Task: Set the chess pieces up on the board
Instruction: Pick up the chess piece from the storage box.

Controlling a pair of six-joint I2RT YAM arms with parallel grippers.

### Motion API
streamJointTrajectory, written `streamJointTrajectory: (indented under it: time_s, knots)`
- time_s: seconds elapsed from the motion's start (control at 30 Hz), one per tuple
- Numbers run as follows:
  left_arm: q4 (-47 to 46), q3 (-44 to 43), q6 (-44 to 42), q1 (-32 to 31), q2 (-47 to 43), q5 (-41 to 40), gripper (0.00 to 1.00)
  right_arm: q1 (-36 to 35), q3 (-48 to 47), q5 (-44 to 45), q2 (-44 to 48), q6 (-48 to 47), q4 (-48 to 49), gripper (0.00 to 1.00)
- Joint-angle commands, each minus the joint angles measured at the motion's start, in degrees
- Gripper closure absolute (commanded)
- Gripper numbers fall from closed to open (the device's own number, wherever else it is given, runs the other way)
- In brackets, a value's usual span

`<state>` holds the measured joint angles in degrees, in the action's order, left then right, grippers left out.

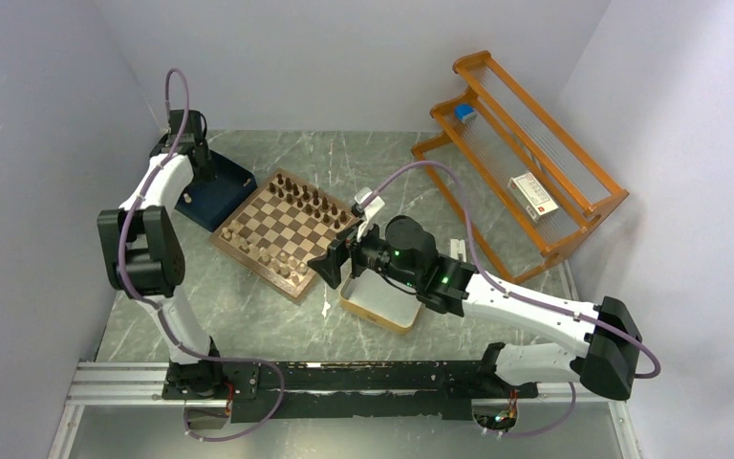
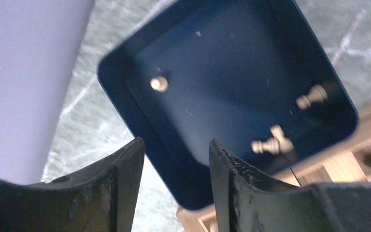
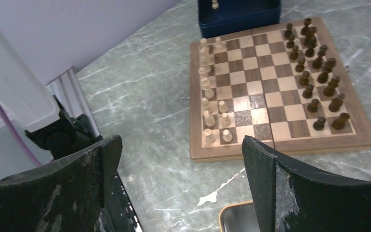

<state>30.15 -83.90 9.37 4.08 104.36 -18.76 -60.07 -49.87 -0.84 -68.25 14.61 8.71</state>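
Note:
The board (image 1: 251, 270) lies mid-table at an angle. Dark chess pieces (image 3: 319, 82) fill two rows along one side, and pale chess pieces (image 3: 207, 92) stand along the opposite side. My left gripper (image 2: 176, 152) hangs open over the near corner of a navy tray (image 2: 125, 96), with nothing between its fingers (image 2: 125, 183). Several pale pieces (image 2: 273, 143) lie loose in that tray, and one of them (image 2: 159, 83) stands apart. My right gripper (image 3: 181, 145) is wide open and empty, above the bare table just off the board's near edge.
A silver gold-rimmed tin (image 1: 382, 304) sits under the right arm, its corner (image 3: 234, 220) below the right fingers. An orange wooden rack (image 1: 521, 158) leans at the back right. The navy tray (image 1: 220, 196) touches the board's far-left side. Walls close in on three sides.

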Motion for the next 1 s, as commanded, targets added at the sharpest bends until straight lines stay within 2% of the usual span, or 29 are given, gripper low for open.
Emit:
streamJointTrajectory:
  time_s: [0.0,0.13,0.27,0.43,0.97]
  knots:
    - [-1.6,-6.9,-1.3,1.6,4.1,-6.2,0.47,0.2,1.2,5.3,0.4,0.4,2.3,0.00]
    - [-3.9,-8.8,-1.9,3.1,7.9,-1.0,0.52,0.2,-0.3,6.1,-1.6,-1.0,0.7,0.00]
    - [-1.2,-12.7,-0.8,4.1,12.2,-0.7,0.54,0.4,-0.8,9.2,-2.4,-2.5,-0.3,0.00]
    - [-2.1,-13.8,-0.3,5.5,15.4,3.2,0.58,0.4,-0.9,11.2,-3.0,-3.2,-0.6,0.00]
    - [-3.3,-12.9,-0.6,6.6,18.6,0.3,0.60,0.3,-1.9,12.7,-5.6,-4.6,-1.5,0.00]
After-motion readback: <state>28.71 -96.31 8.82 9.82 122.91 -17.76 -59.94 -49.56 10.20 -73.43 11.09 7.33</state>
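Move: The lone standing chess piece near the storage box's left corner lies about 5 cm ahead of the left hand, 6 cm to its left and 10 cm below. From this hand and at the piece's level, two pieces lie close together some 4 cm ahead and 7 cm right, another about 10 cm ahead and 9 cm right; the chessboard's middle is roughly 22 cm right and 6 cm back. From the right hand the standing piece is some 30 cm ahead, 40 cm left, 24 cm below. The left hand first swings forward and left over the storage box towards the lone standing piece, about 4 cm each way, then sinks mostly straight down to finish some 7 cm lower, its still-open fingers narrowing by about a third and the tips stopping just above the piece. Meanwhile the right hand, empty and wide open, eases down and forward roughly 4 cm each, turning some 10 degrees clockwise and tilting its left side down. ##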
